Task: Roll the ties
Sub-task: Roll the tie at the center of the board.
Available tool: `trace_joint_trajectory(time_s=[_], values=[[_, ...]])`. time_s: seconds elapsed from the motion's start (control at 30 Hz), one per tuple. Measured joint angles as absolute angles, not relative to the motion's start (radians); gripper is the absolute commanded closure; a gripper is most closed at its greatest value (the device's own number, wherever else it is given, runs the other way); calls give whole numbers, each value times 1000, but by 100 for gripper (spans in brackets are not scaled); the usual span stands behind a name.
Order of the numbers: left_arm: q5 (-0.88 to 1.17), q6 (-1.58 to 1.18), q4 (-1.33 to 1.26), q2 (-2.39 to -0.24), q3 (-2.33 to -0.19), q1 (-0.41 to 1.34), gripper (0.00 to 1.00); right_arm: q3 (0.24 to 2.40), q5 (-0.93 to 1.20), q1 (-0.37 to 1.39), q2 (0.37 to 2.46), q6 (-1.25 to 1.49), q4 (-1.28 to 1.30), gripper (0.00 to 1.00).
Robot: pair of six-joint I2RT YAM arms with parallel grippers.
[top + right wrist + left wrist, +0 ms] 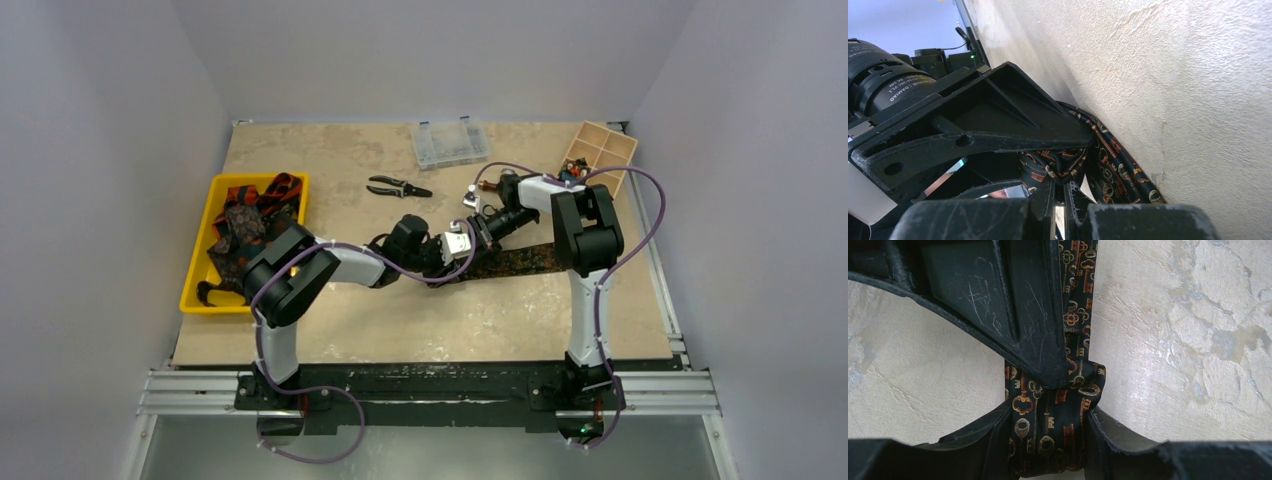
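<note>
One dark tie (522, 260) with orange and gold key figures lies flat across the table's middle, running right from the two grippers. My left gripper (442, 258) is partly open around its rolled or folded end; in the left wrist view that bundle (1050, 427) sits between both fingers (1120, 437). My right gripper (470, 238) meets it from the right and is shut on a fold of the same tie (1108, 170), its fingertips (1047, 197) nearly touching. More ties (250, 215) lie heaped in the yellow tray (200, 295) at the left.
Black-handled pliers (398, 187) lie behind the grippers. A clear plastic box (450, 143) stands at the back middle, and a wooden compartment box (600, 155) at the back right. The right arm's purple cable (650, 215) loops over the table's right side.
</note>
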State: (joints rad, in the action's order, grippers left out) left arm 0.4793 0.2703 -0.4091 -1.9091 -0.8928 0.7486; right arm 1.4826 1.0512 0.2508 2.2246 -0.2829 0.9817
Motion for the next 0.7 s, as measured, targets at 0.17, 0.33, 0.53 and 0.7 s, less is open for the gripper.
trace_joint_trajectory(time_s=[0.17, 0.33, 0.53, 0.7], values=[[499, 252, -430, -1910, -885, 747, 36, 1483, 1001, 251, 2225, -258, 966, 100], [561, 226, -539, -1909, -826, 730, 31, 1475, 928, 251, 2222, -222, 935, 100], [598, 163, -644, -1910, -785, 710, 31, 1429, 844, 258, 2189, -189, 880, 100], [601, 86, -792, -1964, -761, 701, 29, 1410, 796, 264, 2162, -167, 857, 100]])
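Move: The tie's roll sits in the left fingers, its middle barely 1 cm to the right of the hand point. From the right hand, already shut on tie fabric, the roll is about 3 cm left, 2 cm back and 2 cm below. The flat tail's middle lies some 10 cm to the right of the right hand, level fore and aft, 4 cm below. The pipe fitting is about 16 cm ahead of the right hand and 5 cm right, 3 cm below. Down and to the right goes the right hand, about 3 cm lower and 2 cm across, keeping its fingers shut on the tie beside the roll while they tip some 15 degrees steeper. Meanwhile the left fingers spread and let go of the roll's edges; that hand eases back about 1 cm and returns most of the way, rising slightly then dipping as its fingers tilt up towards level, still straddling the roll. ##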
